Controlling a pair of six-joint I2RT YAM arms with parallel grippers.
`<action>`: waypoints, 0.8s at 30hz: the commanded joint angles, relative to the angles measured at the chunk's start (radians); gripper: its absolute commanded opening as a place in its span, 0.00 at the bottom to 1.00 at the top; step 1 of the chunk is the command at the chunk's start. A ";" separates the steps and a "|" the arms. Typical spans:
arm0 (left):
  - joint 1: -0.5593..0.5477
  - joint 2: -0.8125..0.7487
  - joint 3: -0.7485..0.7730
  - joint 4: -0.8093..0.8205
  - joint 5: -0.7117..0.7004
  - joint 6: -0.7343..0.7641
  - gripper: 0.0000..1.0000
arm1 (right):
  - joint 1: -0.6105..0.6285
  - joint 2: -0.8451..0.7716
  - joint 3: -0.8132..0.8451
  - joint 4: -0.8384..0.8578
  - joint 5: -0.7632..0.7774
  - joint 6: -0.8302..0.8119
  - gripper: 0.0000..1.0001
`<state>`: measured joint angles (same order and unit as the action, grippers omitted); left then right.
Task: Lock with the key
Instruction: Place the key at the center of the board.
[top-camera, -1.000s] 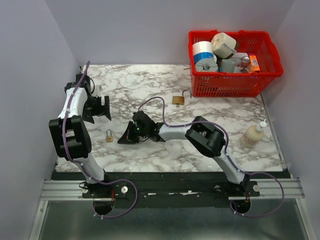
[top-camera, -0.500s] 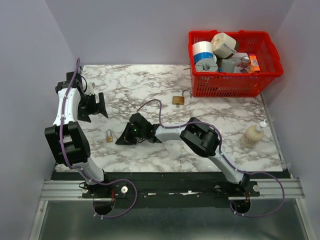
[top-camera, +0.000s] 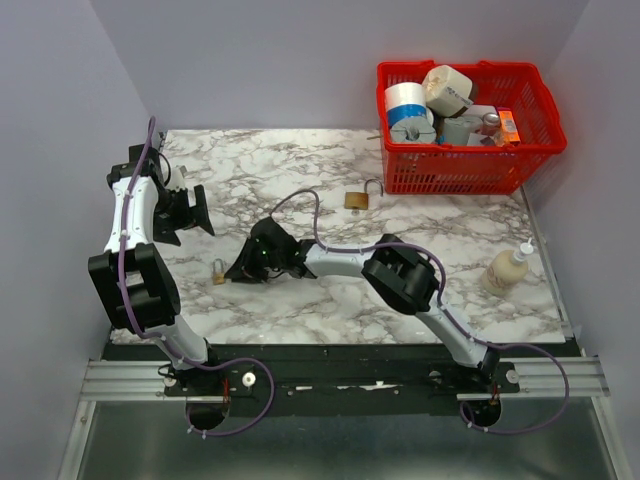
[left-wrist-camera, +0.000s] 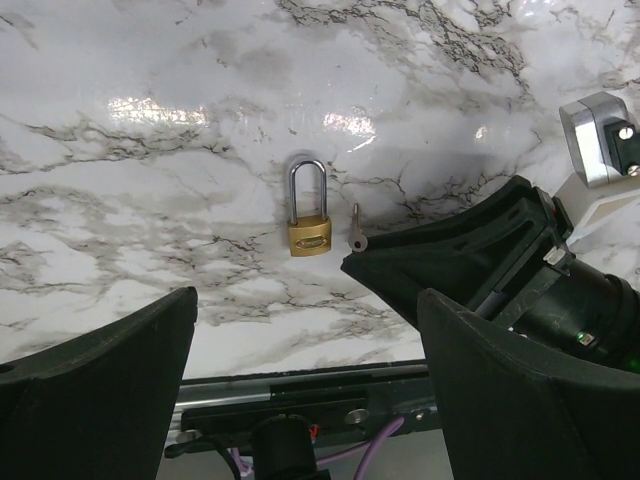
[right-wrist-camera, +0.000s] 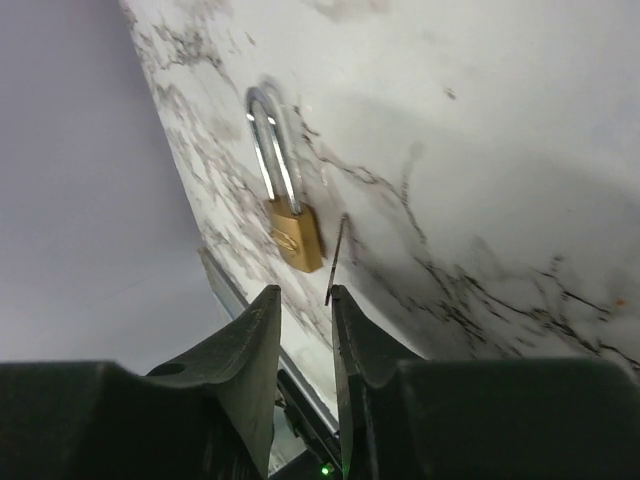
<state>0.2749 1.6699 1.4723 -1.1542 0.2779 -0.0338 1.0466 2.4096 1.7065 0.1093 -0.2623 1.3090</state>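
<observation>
A small brass padlock (left-wrist-camera: 308, 232) with its shackle pointing away from me lies on the marble table (left-wrist-camera: 150, 200). In the right wrist view the padlock (right-wrist-camera: 296, 236) is just beyond my fingertips. A thin metal key (left-wrist-camera: 355, 231) lies flat beside it on the right. My right gripper (right-wrist-camera: 304, 294) is low over the table, its jaws a little apart with nothing between them. The key (right-wrist-camera: 336, 258) ends at the tip of its right finger (right-wrist-camera: 345, 320). My left gripper (top-camera: 194, 212) hangs wide open and empty above the table's left side, looking down at the padlock.
A second brass padlock (top-camera: 357, 198) lies near the red basket (top-camera: 455, 170) of assorted items at the back right. A cream bottle (top-camera: 506, 268) stands at the right edge. The table's near edge and the black rail (left-wrist-camera: 300, 385) are close to the padlock.
My right gripper has slid left towards the small padlock and its jaws have parted. The left arm has drawn back a little to the left.
</observation>
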 joint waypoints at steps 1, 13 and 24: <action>0.010 -0.024 0.009 -0.013 0.015 -0.015 0.99 | 0.010 0.042 0.093 -0.161 0.064 -0.060 0.36; 0.010 -0.021 0.017 -0.006 0.035 -0.011 0.99 | 0.010 0.000 0.133 -0.271 0.041 -0.157 0.43; 0.029 -0.131 0.045 0.119 0.308 0.029 0.99 | -0.042 -0.334 -0.077 -0.168 -0.058 -0.748 0.64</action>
<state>0.2871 1.6108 1.4746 -1.1099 0.4290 -0.0223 1.0351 2.2345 1.7046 -0.1093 -0.2478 0.8883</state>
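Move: The key is right at the right hand's fingertips, seen edge-on with its bow touching a finger: about 2 cm left of the hand point, 1 cm ahead and 1 cm below. The gold padlock with the long shackle lies just past it, roughly 5 cm left of the hand, 2 cm ahead and 2 cm down. From the idle left hand the key lies some 8 cm right, 6 cm back and 12 cm below. The right fingertips come free of the key, the fingers opening from a third to well over half. That hand first nudges about 1 cm forward and up by the key, settles back down, then lifts about 5 cm and draws 3 to 4 cm right, rolling some 20 degrees. Late on, the open left hand rises 3 cm, edging right. ##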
